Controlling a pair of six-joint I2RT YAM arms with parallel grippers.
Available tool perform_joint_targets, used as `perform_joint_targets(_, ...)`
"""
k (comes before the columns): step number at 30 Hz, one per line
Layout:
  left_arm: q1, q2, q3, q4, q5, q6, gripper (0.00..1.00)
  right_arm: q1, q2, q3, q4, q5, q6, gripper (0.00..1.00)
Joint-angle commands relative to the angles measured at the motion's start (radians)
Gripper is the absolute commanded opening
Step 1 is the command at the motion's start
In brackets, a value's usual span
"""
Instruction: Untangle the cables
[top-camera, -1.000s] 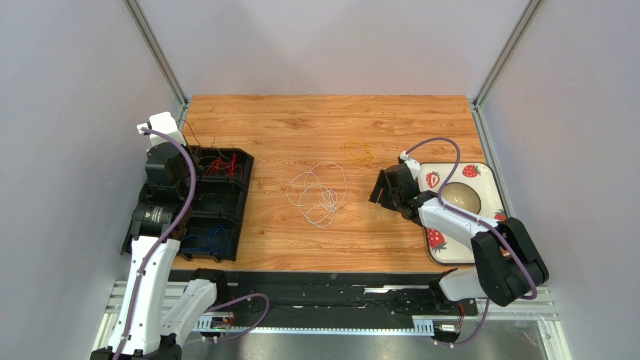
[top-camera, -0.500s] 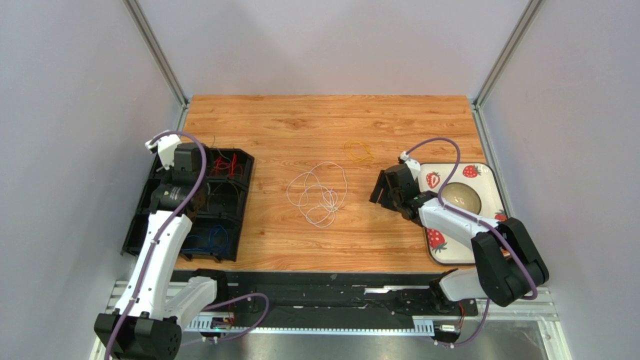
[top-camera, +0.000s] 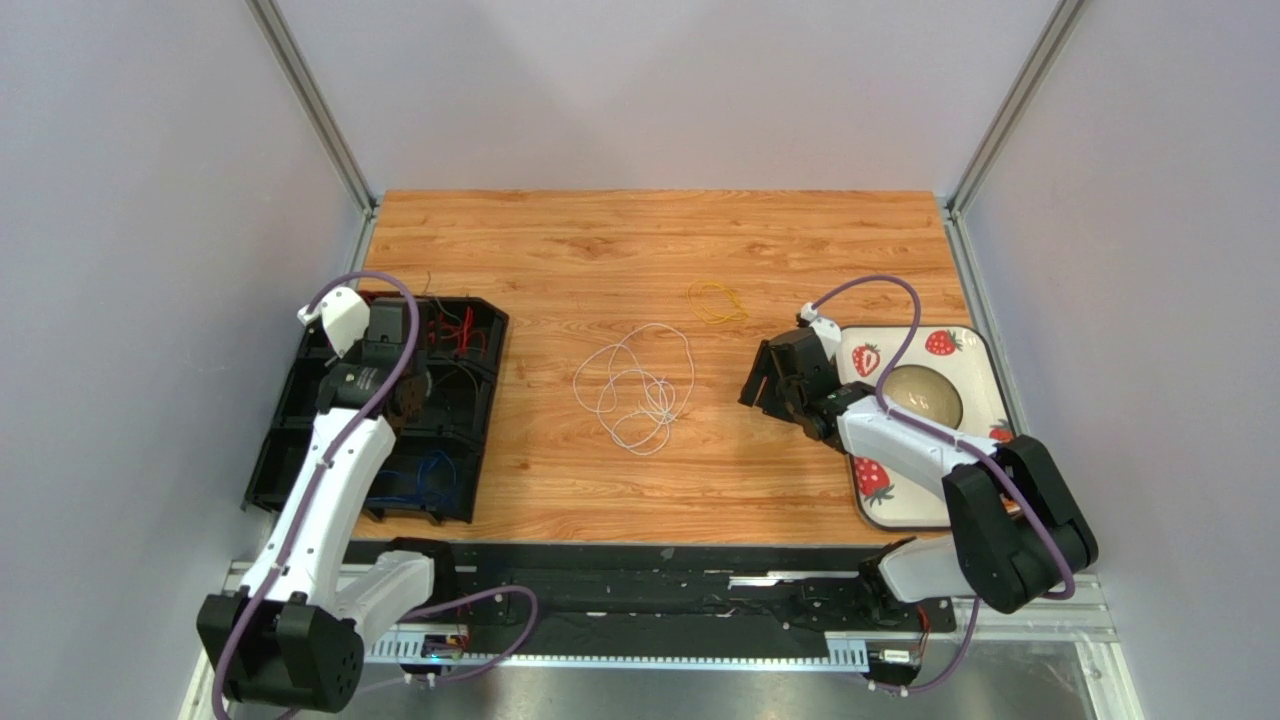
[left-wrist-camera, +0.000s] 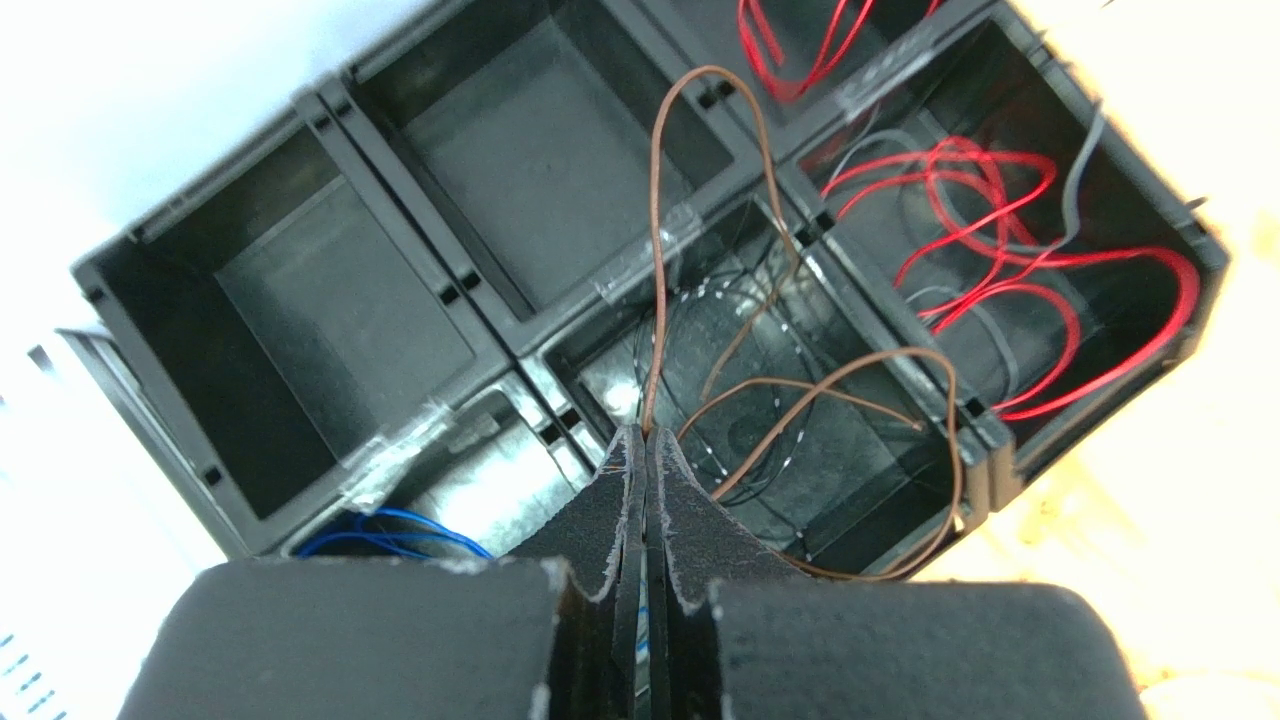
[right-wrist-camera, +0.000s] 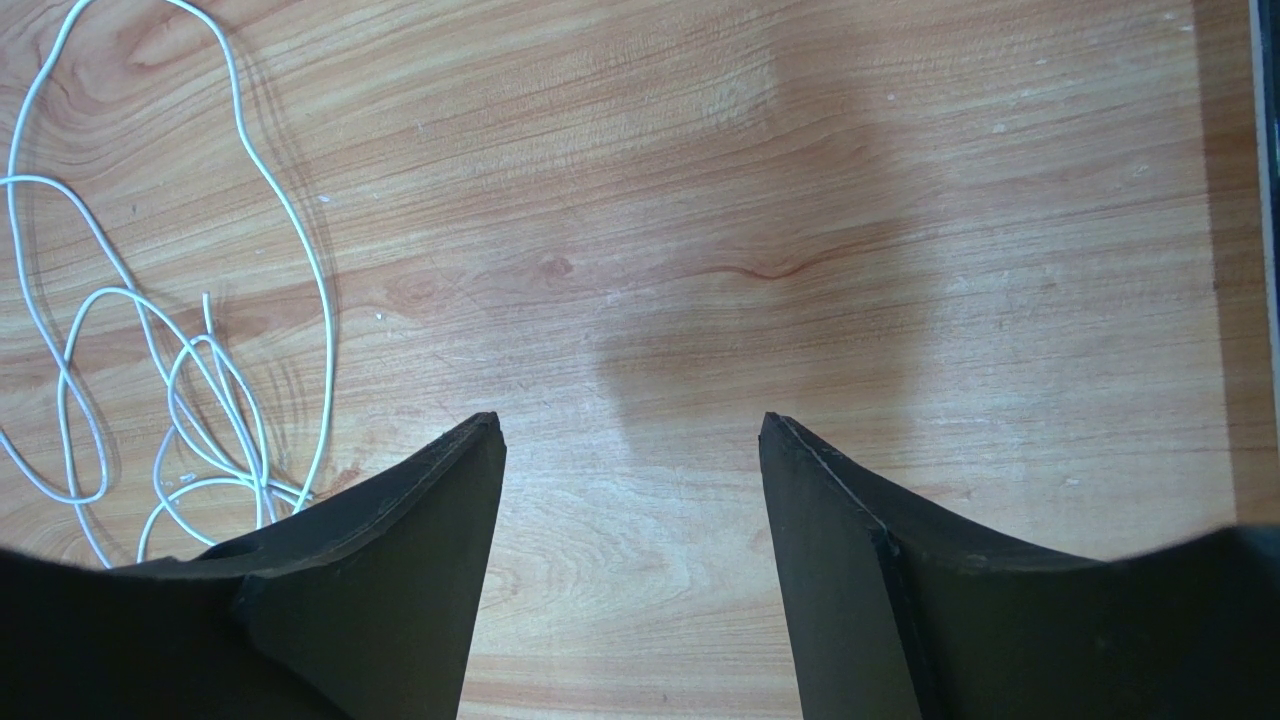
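My left gripper (left-wrist-camera: 646, 435) is shut on a thin brown cable (left-wrist-camera: 759, 165), which arches up from the fingertips and loops down into a middle compartment of the black tray (left-wrist-camera: 496, 323). Red cables (left-wrist-camera: 992, 225) fill the tray's far compartments and blue cables (left-wrist-camera: 383, 528) lie in a near one. In the top view the left gripper (top-camera: 403, 393) hangs over the tray (top-camera: 301, 435). A white cable tangle (top-camera: 639, 387) lies mid-table, with a small yellow cable (top-camera: 717, 303) beyond it. My right gripper (top-camera: 759, 383) stands open and holds nothing, right of the white cable (right-wrist-camera: 196, 375).
A strawberry-patterned plate (top-camera: 962, 360) carrying a pale bowl (top-camera: 920, 395) sits at the right edge, under the right arm. Grey walls close in both sides. Thin dark wires (left-wrist-camera: 721, 323) lie in the tray's middle compartment.
My left arm has swung from the tray's far left corner toward the near side and now hangs over the tray's middle. The right arm has not moved.
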Motion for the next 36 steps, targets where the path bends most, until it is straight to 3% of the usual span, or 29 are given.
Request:
perform_joint_targets(1, 0.007, 0.063, -0.032, 0.033, 0.026, -0.075, 0.00, -0.005, -0.008, 0.011, 0.034, 0.003, -0.011, 0.67)
perform_joint_targets(7, 0.006, 0.137, -0.049, 0.065, 0.065, -0.096, 0.00, -0.003, -0.008, 0.011, 0.034, 0.003, -0.011, 0.67)
perform_joint_targets(11, 0.006, 0.164, -0.090, 0.189, 0.196, -0.027, 0.00, -0.003, -0.006, 0.013, 0.032, 0.002, -0.011, 0.67)
perform_joint_targets(17, 0.006, 0.223, -0.091, 0.214, 0.273, -0.033, 0.00, -0.003, -0.006, 0.013, 0.032, 0.000, -0.013, 0.66)
perform_joint_targets(20, 0.006, 0.165, -0.111, 0.250, 0.298, -0.015, 0.10, -0.003, -0.004, 0.014, 0.030, 0.002, -0.013, 0.66)
perform_joint_targets(24, 0.006, 0.090, -0.115, 0.238, 0.273, -0.001, 0.41, -0.005, -0.004, 0.014, 0.030, 0.003, -0.013, 0.66)
perform_joint_targets(30, 0.006, -0.032, -0.102, 0.180, 0.190, -0.015, 0.49, -0.003, -0.004, 0.016, 0.030, 0.002, -0.011, 0.66)
perform_joint_targets(34, -0.005, -0.059, -0.086, 0.194, 0.253, 0.057, 0.45, -0.005, -0.004, 0.014, 0.030, 0.000, -0.011, 0.66)
perform_joint_targets(36, -0.069, -0.049, -0.072, 0.197, 0.244, 0.097, 0.45, -0.003, -0.004, 0.014, 0.030, 0.003, -0.010, 0.66)
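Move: The left hand, shut on the brown cable, has the tray's right-column middle compartment, where black cable lies, about 5 cm ahead, 3 cm to the right and 17 cm below. From that compartment, the red-and-grey cable compartment is some 10 cm farther out, the blue cable one roughly 9 cm nearer the base and an empty one about 12 cm to the left. From the idle right hand, the middle compartment lies some 36 cm left, 3 cm ahead and slightly below. Lower the left gripper about 8 cm towards the middle compartment with the black cable, carrying the brown cable down while easing right and a little forward, the wrist rolling some 10 degrees. Near the bottom, open the fingers about halfway to let go of the brown cable, then lift straight back up roughly 6 cm, fingers staying open. ##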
